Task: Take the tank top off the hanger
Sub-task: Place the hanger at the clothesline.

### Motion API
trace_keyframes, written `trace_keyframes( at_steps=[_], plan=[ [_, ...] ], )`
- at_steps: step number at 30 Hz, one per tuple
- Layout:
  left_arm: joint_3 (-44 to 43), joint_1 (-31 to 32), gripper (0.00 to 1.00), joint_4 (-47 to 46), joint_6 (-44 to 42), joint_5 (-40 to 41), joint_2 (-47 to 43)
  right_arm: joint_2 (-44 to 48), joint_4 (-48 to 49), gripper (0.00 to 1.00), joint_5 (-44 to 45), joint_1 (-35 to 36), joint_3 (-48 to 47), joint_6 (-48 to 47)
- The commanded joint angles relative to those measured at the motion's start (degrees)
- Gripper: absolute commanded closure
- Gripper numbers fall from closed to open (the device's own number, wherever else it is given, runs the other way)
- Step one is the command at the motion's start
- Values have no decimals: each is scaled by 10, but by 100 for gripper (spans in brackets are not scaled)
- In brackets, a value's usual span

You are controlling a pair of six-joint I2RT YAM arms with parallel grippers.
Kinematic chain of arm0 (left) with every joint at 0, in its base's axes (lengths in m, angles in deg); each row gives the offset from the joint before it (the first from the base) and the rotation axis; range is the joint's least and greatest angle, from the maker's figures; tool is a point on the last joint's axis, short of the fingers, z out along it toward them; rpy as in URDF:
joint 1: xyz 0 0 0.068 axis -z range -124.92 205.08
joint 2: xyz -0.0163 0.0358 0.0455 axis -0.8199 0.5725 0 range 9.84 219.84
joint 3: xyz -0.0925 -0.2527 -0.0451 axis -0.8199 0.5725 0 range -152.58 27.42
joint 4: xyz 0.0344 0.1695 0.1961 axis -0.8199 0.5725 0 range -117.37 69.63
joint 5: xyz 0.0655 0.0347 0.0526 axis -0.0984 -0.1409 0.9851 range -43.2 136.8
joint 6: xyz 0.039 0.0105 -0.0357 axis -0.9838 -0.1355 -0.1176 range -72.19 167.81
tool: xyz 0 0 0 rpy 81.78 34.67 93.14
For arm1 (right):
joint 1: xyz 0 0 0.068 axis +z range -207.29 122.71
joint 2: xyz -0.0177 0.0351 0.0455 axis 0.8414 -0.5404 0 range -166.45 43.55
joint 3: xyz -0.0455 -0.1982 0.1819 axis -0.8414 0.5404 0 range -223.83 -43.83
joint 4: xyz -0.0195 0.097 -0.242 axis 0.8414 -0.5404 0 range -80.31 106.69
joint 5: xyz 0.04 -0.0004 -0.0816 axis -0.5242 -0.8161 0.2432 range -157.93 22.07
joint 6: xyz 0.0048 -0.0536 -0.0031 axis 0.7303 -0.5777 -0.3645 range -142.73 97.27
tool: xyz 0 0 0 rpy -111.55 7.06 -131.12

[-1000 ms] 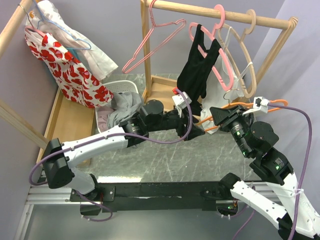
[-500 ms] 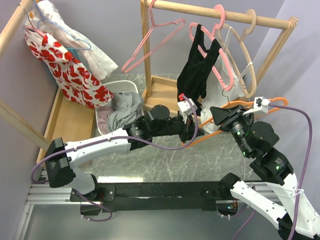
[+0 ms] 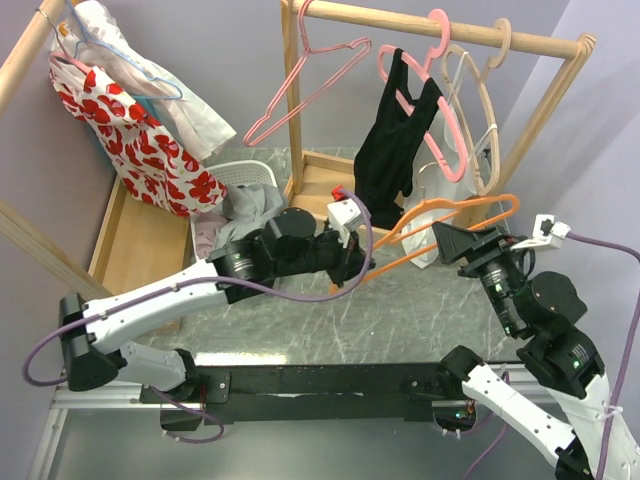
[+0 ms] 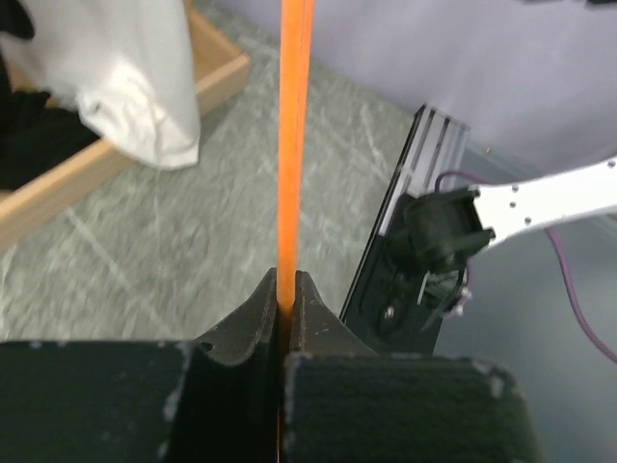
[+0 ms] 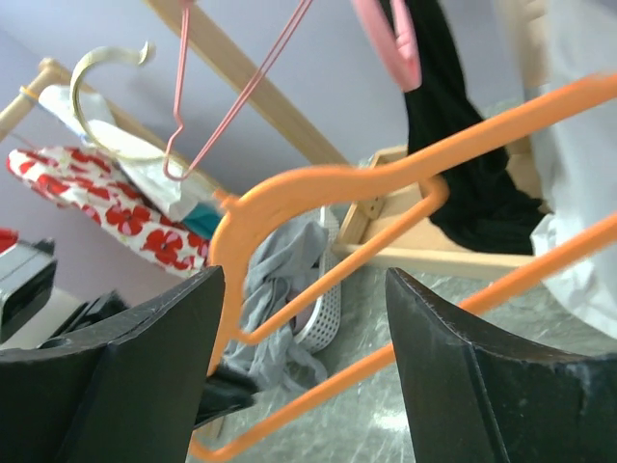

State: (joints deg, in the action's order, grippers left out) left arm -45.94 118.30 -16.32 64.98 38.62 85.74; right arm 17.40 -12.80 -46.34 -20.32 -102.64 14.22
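An orange hanger (image 3: 470, 203) lies tilted above the table between the arms. Its right end is bare, and a white tank top (image 3: 432, 240) hangs from the rack behind it. My left gripper (image 3: 352, 272) is shut on the hanger's lower bar (image 4: 292, 145) near its left end; in the left wrist view the bar is pinched between the jaws (image 4: 286, 289), with the tank top (image 4: 125, 77) at the upper left. My right gripper (image 3: 447, 240) stands open just in front of the hanger's right half, holding nothing. The right wrist view shows the hanger (image 5: 328, 183) and tank top (image 5: 578, 174) beyond its spread jaws (image 5: 308, 376).
A wooden rack (image 3: 440, 25) behind carries pink hangers and a black garment (image 3: 388, 150) on one. Its wooden base (image 3: 320, 185) sits on the table. A white perforated basket (image 3: 250, 175) with grey clothes stands at the left. A red-flowered dress (image 3: 130, 140) hangs far left.
My left gripper closed on the hanger's lower bar and drew it left. My right gripper opened, let go of the hanger and backed off to the right.
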Motion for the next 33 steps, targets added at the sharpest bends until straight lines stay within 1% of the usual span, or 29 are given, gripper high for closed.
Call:
trace_keyframes(
  at_steps=[1,5,8,10,12,13,14,16,17,19,20,25,26,27,29,31,32,33],
  plan=[
    [1,1,99,81,-8,24,-67,11,-7,24,52,-1,-17,-21],
    [50,1,99,101,7,20,-138,10,-8,23,85,-1,-26,-35],
    [43,1,99,169,13,35,-152,8,-11,23,100,-1,-32,-40],
    [42,1,99,212,28,81,-160,8,-6,23,102,0,-33,-41],
    [45,1,99,223,44,131,-177,8,2,23,100,0,-32,-42],
    [42,1,99,233,50,173,-182,7,4,23,99,-1,-31,-42],
    [30,1,99,258,63,194,-183,4,5,23,99,0,-32,-41],
    [12,1,99,293,70,230,-176,2,2,23,100,-1,-32,-39],
    [-9,1,99,329,80,265,-164,1,1,23,101,0,-32,-38],
    [-25,1,99,351,77,282,-153,1,3,22,102,-1,-28,-38],
    [-39,1,99,360,81,308,-146,1,3,22,104,0,-28,-38],
    [-84,1,99,355,67,370,-118,0,4,22,110,-1,-25,-41],
    [-105,1,99,353,60,381,-103,-2,4,22,110,-1,-25,-41],
    [-114,1,99,347,53,409,-95,-3,4,22,111,-1,-25,-42],
    [-146,-4,99,327,29,431,-66,-6,7,22,109,0,-24,-41],
    [-167,-21,99,295,10,420,-43,-10,8,22,107,0,-25,-41],
    [-198,-55,99,289,1,399,-13,-14,9,22,106,-1,-25,-41],
    [-217,-77,99,286,-1,379,3,-16,11,22,104,-1,-24,-40]
  ],
)
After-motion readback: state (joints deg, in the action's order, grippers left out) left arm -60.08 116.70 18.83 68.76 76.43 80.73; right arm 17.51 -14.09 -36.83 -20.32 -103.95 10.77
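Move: The left hand already grips one end of the orange hanger; the free stretch of clothesline lies roughly 43 cm ahead of it, 4 cm to its right and 25 cm higher. The empty pink hanger is about 37 cm ahead, 10 cm left and 13 cm up, the black tank top some 39 cm ahead, 14 cm right and 5 cm lower. From the open right hand, that free stretch is about 42 cm ahead, 14 cm left and 19 cm up. Keeping its pinch on the orange hanger, the left hand draws it about 15 cm to the left, away from the right hand, at first easing back and then dipping some 3 cm, before it curves forward and rises towards the clothesline, ending about 6 cm farther out than it began. Along the way the wrist turns some 40 degrees counter-clockwise with its left side tipping up, while the right hand, fingers still open, shifts about 3 cm right and turns slightly clockwise. ##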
